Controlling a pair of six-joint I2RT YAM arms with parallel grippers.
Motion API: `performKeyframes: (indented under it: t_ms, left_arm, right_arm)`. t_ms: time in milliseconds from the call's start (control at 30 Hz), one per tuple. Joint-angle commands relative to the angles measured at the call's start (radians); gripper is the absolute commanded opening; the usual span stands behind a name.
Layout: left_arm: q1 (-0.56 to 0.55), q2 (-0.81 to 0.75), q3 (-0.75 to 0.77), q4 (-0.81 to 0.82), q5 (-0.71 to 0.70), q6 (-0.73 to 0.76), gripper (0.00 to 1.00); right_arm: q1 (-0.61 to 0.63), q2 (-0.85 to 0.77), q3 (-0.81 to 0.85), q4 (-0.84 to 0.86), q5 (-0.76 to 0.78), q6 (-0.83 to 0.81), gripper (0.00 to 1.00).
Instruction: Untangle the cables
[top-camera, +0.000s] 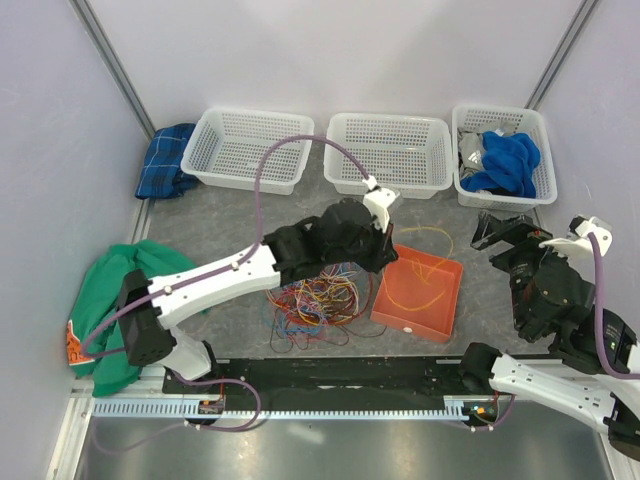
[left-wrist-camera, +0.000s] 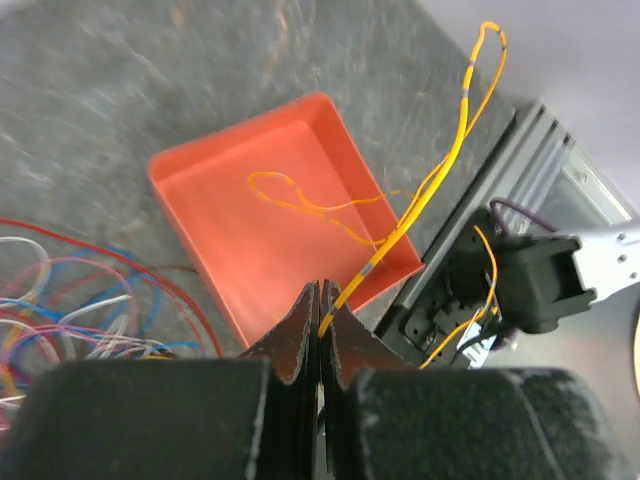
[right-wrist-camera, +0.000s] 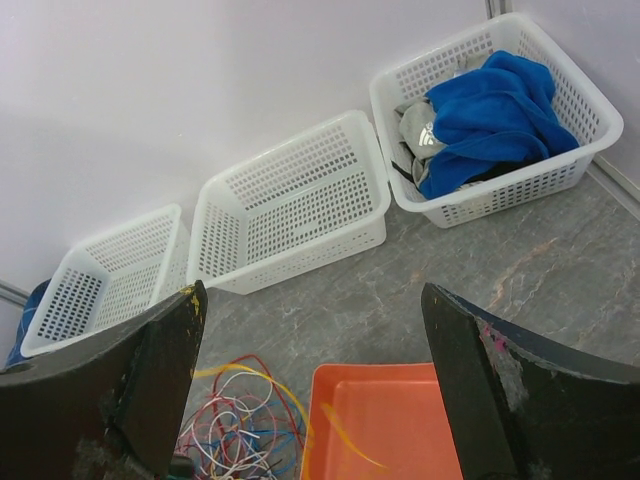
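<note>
The cables (top-camera: 315, 303) lie as a tangle of red, blue, white, purple and yellow wires on the grey table, left of an orange tray (top-camera: 440, 310). My left gripper (top-camera: 388, 250) hovers at the tray's left far corner. In the left wrist view it (left-wrist-camera: 322, 298) is shut on a yellow cable (left-wrist-camera: 440, 175) that runs away from the jaws in a long loop. Part of the same cable (left-wrist-camera: 300, 200) hangs over the tray (left-wrist-camera: 230, 250). My right gripper (top-camera: 492, 232) is to the right of the tray, open (right-wrist-camera: 312, 295) and empty, facing the tray (right-wrist-camera: 400, 420) and the tangle (right-wrist-camera: 240, 430).
Three white baskets (top-camera: 245, 150) (top-camera: 390, 150) (top-camera: 503, 192) line the back wall; the right one holds a blue cloth (top-camera: 505, 160). A green cloth (top-camera: 115, 290) lies at the left, a blue plaid cloth (top-camera: 165, 160) at the back left. A metal rail (top-camera: 330, 405) runs along the near edge.
</note>
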Motion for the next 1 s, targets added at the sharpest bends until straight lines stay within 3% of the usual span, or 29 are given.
performKeyframes:
  t_ms: [0,133,233,267,333,433,500,533,667,833,967]
  left_arm:
    - [-0.006,0.032,-0.102,0.219,0.081,-0.063,0.02]
    - [-0.006,0.108,-0.171,0.350,0.054,-0.074,0.02]
    - [-0.006,0.169,-0.143,0.336,0.049,-0.079,0.02]
    - [-0.004,0.180,-0.136,0.325,0.045,-0.077,0.08]
    - [-0.004,0.194,-0.102,0.281,0.022,-0.077,0.37]
    - [-0.006,0.180,-0.096,0.243,-0.055,-0.068,0.64]
    - [-0.006,0.153,-0.099,0.238,-0.095,-0.062,0.73]
    - [-0.008,0.144,-0.094,0.233,-0.107,-0.053,0.99]
    - [-0.006,0.076,-0.082,0.157,-0.220,-0.043,1.00]
    - [0.024,-0.138,-0.226,0.054,-0.406,-0.105,1.00]
    - [0.123,-0.224,-0.365,-0.006,-0.344,-0.195,1.00]
  right_arm:
    - [0.000,-0.011,-0.017,-0.015,0.012,0.021,0.96]
    - [0.000,-0.008,-0.030,-0.018,-0.002,0.029,0.96]
    - [0.000,-0.009,-0.031,-0.023,-0.010,0.031,0.96]
    - [0.000,-0.012,-0.031,-0.026,-0.011,0.032,0.96]
    - [0.000,-0.014,-0.034,-0.030,-0.016,0.034,0.96]
    - [0.000,-0.014,-0.043,-0.029,-0.027,0.044,0.96]
    - [0.000,-0.011,-0.053,-0.030,-0.030,0.052,0.96]
    - [0.000,-0.006,-0.056,-0.029,-0.031,0.057,0.96]
    - [0.000,0.004,-0.065,-0.029,-0.053,0.069,0.96]
    - [0.000,0.041,-0.131,0.031,-0.204,0.037,0.96]
    - [0.000,0.076,-0.200,0.141,-0.330,0.012,0.96]
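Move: The left hand holds the yellow cable; the orange tray it is going into has its middle about 11 cm to its right, 3 cm ahead and some 26 cm below. The cable tangle lies about 15 cm to this hand's left and 3 cm ahead; the middle white basket stands roughly 36 cm ahead and 4 cm right. From the empty right hand the tray is about 11 cm left, 3 cm ahead and 36 cm down. Still pinching the yellow cable, the left hand sinks about 11 cm with a slight drift right towards the orange tray, and near the bottom its fingers go from shut to wide open and let the cable go, well above the tray. It then climbs some 9 cm and swings about 10 cm back left towards the tangle, turning roughly 20 degrees counter-clockwise, while the right hand, open and empty, eases left and down late on, towards the tray. ##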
